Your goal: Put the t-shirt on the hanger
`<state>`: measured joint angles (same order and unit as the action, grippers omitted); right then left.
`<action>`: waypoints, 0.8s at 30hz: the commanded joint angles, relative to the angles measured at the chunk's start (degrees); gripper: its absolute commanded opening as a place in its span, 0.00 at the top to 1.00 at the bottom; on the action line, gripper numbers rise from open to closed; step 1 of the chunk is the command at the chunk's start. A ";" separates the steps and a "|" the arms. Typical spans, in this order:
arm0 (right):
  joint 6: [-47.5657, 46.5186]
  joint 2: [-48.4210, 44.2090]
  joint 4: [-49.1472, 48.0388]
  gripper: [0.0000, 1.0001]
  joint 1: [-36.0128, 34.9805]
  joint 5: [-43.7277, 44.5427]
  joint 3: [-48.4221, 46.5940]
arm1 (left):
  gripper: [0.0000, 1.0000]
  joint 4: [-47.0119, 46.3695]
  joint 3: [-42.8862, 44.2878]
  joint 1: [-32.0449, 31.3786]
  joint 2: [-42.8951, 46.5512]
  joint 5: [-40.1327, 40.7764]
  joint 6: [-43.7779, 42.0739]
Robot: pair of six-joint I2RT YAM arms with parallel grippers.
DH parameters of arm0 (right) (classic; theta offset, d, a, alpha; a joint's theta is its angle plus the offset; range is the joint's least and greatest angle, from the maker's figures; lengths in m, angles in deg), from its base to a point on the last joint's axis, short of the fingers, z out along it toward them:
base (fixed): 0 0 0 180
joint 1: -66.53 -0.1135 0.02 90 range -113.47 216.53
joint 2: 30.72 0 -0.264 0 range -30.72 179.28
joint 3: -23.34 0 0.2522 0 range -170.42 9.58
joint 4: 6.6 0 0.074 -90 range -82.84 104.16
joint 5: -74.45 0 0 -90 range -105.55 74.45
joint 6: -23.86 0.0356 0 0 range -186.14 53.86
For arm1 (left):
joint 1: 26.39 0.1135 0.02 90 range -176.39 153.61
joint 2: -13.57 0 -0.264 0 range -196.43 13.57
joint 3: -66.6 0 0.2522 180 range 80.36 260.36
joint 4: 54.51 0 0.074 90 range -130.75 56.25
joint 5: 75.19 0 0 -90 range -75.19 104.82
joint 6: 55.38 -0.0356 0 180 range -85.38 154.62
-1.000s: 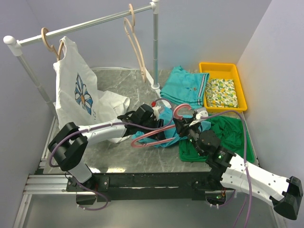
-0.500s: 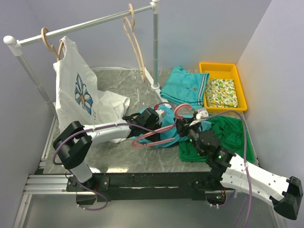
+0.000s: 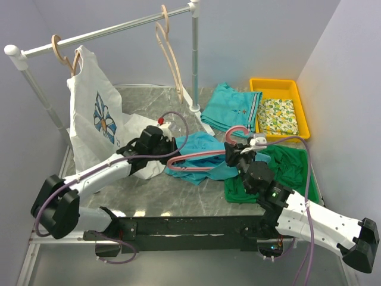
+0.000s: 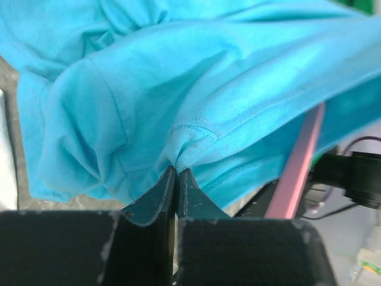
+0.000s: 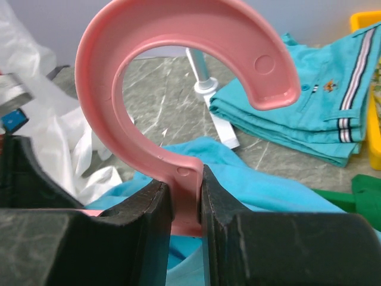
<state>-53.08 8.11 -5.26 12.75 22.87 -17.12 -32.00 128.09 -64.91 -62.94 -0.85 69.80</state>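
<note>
The turquoise t-shirt point(image 3: 199, 149) lies bunched on the table's middle, draped partly over the pink hanger point(image 3: 199, 157). The hanger's long arm runs left from its hook. My left gripper point(image 3: 165, 154) is at the shirt's left edge and shut on a pinch of its fabric point(image 4: 196, 137), with a pink hanger arm point(image 4: 297, 173) showing under the hem. My right gripper point(image 3: 232, 150) is shut on the hanger's neck point(image 5: 187, 196), just under the rounded hook point(image 5: 178, 47), which it holds upright above the shirt point(image 5: 268, 179).
A clothes rail point(image 3: 119, 28) crosses the back with beige hangers point(image 3: 169, 53) and a white flower-print top point(image 3: 98, 116). The rail post's foot point(image 3: 196, 110) stands mid-table. A folded teal garment point(image 3: 229, 110), a yellow tray point(image 3: 300, 128) and a green garment point(image 3: 292, 167) lie at the right.
My left gripper has moved left, away from the hanger's neck, drawing the shirt's fabric along the hanger arm. The right gripper and hook have shifted slightly to the right.
</note>
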 commanded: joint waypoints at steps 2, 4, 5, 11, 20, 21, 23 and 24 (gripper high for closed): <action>0.56 1.16 -0.76 1.00 -0.19 11.23 -4.94 | 0.99 -2.60 -1.06 2.48 5.40 -4.64 0.86; 0.04 1.16 -0.32 1.00 -0.10 12.21 -5.29 | 0.99 -1.46 -0.97 2.93 7.25 -4.47 0.51; 0.04 1.16 -0.23 1.00 -0.10 12.65 -5.55 | 0.99 -0.94 -0.62 3.10 7.86 -4.47 0.33; -0.76 1.69 0.21 1.00 -0.18 16.60 -7.22 | 0.99 5.74 4.56 3.19 11.38 -3.15 -2.92; -1.90 6.17 0.04 1.00 -0.27 18.90 -11.80 | 0.99 14.00 9.22 3.19 16.04 0.27 -6.61; -2.07 5.74 -1.27 1.00 -0.19 18.11 -11.45 | 0.99 14.53 9.66 3.28 16.56 2.89 -6.79; -3.13 5.29 -2.51 1.00 -0.27 17.22 -10.31 | 0.99 16.11 11.41 3.28 16.66 5.19 -7.14; -3.39 5.12 -2.95 1.00 -0.27 17.40 -10.22 | 0.99 16.47 12.21 3.45 16.74 6.77 -7.40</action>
<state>-53.08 14.05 -4.69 12.40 37.97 -26.84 -18.34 135.56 -61.83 -47.88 -0.15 64.73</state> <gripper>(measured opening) 0.273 0.060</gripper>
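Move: The pink hanger's free left end sits about 6 cm back, 2 cm left and 4 cm above the left hand's point, which already pinches the blue t-shirt's edge. The t-shirt's bulk lies 9 cm right, 2 cm back and 9 cm below; the white cloth is some 12 cm left, 5 cm ahead and 10 cm below. From the right hand, already holding the hanger by its neck, the pinched edge is about 20 cm left, level fore-and-aft and 9 cm lower. The t-shirt's pinched edge is drawn up about 10 cm and a little left by the left hand, fingers still shut on it and tipping up some 10 degrees. Meanwhile the right hand keeps its grip on the hanger's neck, lifts it about 5 cm while easing right and forward, and turns it clockwise, swinging the free end forward towards the pinched edge. ##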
